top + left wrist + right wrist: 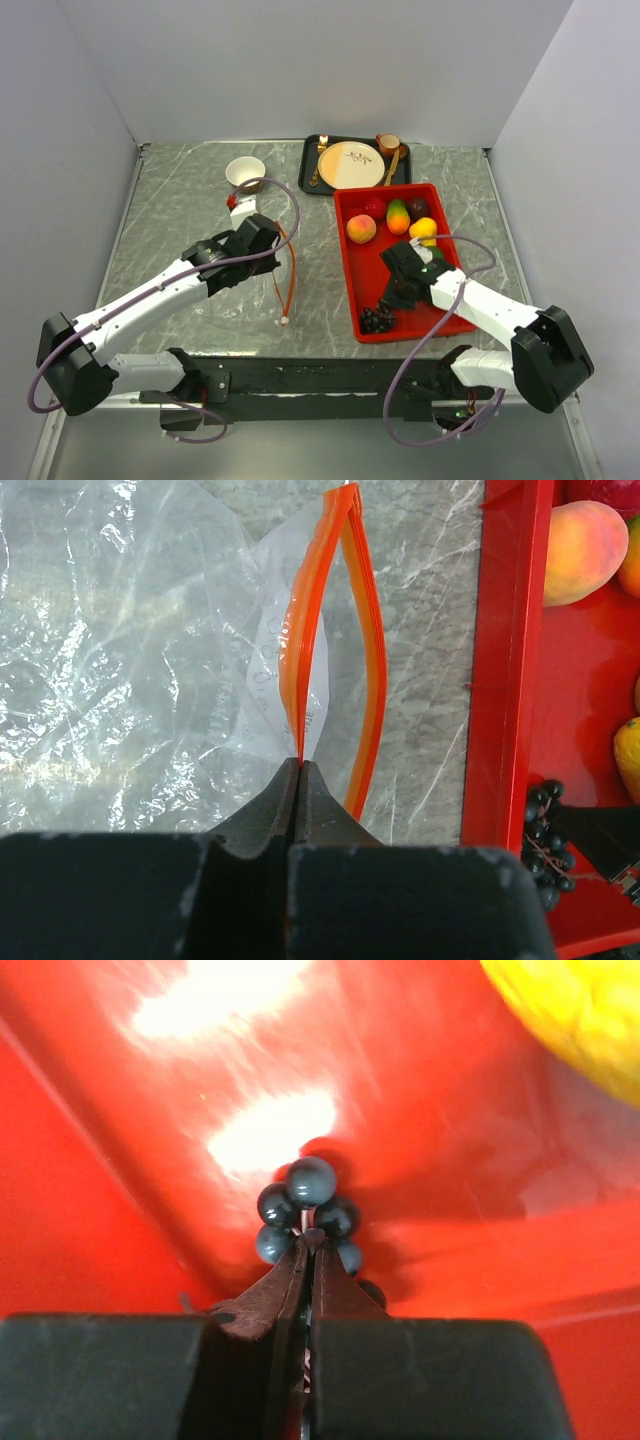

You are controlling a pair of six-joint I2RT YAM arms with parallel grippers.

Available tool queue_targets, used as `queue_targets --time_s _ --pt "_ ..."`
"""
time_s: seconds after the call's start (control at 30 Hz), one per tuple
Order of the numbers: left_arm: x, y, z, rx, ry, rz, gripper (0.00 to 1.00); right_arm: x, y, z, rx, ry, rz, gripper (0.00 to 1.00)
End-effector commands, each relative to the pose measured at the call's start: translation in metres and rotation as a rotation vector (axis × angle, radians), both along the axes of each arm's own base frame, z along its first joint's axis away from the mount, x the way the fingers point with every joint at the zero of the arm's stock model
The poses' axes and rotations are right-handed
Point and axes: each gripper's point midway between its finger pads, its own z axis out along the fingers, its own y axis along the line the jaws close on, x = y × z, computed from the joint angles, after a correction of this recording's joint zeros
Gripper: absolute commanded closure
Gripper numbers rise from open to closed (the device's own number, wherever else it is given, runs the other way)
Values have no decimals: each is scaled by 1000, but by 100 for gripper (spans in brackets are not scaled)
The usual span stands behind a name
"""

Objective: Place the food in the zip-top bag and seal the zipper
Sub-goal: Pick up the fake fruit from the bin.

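Observation:
The zip-top bag (120,660) lies clear and crinkly on the table, its mouth standing open. My left gripper (300,763) is shut on one lip of the orange zipper (300,630); the other lip (372,660) bows away to the right. From above, the left gripper (272,240) sits at the zipper (291,270), whose white slider (285,321) is at the near end. My right gripper (307,1235) is shut on the dark grape bunch (310,1185) in the near corner of the red tray (352,270). The peach (361,229), apple (375,208), mango (398,216), plum (418,207) and lemon (423,231) lie in the tray.
A black tray (310,165) at the back holds a cream plate (350,163), cutlery and a small cup (388,143). A white bowl (245,172) stands at the back left. White walls enclose the table on three sides.

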Motion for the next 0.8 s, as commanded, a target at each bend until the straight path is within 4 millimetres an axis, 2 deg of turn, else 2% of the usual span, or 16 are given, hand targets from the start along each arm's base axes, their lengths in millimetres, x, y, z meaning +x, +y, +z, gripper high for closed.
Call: queue_targets --time_s 0.0,0.03,0.07,0.1,0.13,0.2,0.23,0.33,0.4,0.43,0.47,0.53,0.67,0.77 --pt "1 -1 13 -36 -38 -8 98 54 5 43 -46 -182 6 100" --pt "1 -1 14 -38 -39 -7 98 63 4 49 -56 -203 2 100" --pt "1 -1 14 -39 -39 -6 98 78 5 65 -58 -247 -6 100" --pt "1 -1 15 -40 -40 -6 98 86 -1 67 -100 -259 -9 100" --pt "1 0 16 -40 -41 -4 98 100 1 81 -93 -299 -16 100" --pt "0 1 17 -44 -43 -1 98 115 0 83 -111 -310 9 100" --pt "-1 1 16 -45 -42 1 98 127 5 93 -98 -342 18 99" --pt "-2 2 17 -54 -45 1 98 142 12 89 -113 -323 96 90" --pt "-2 2 16 -53 -42 0 97 144 8 73 -156 -262 125 77" --pt "-3 2 16 -53 -41 3 97 145 10 70 -153 -250 141 57" --pt "-3 2 16 -52 -39 1 97 146 8 67 -165 -245 143 21" --pt "-2 2 16 -46 -37 -1 97 143 2 64 -165 -252 127 1" --pt "-2 1 14 -44 -36 -2 97 139 -8 77 -129 -308 78 0" --pt "-2 -1 15 -52 -38 -8 97 130 -15 72 -123 -297 48 0"
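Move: The grapes are already pinched low in the bin, their middle about 2 cm back and 2 cm left of the right hand point. They go towards the peach, some 17 cm ahead and 6 cm left; the yellow pear is about 17 cm ahead and 8 cm right, the corn 4 cm ahead and 10 cm right, all roughly level with it. From the left hand the peach is some 9 cm ahead, 19 cm right and 9 cm below. Forward along the inside of the bin towards the peach, the right hand carries the pinched grapes about 13 cm, rising some 8 cm on the way while its fingers tip forward about 15 degrees. It then sinks about 3 cm, and its fingers spring wide open, letting go of the grapes. The left hand keeps its pinch on the bag's orange zipper edge. ##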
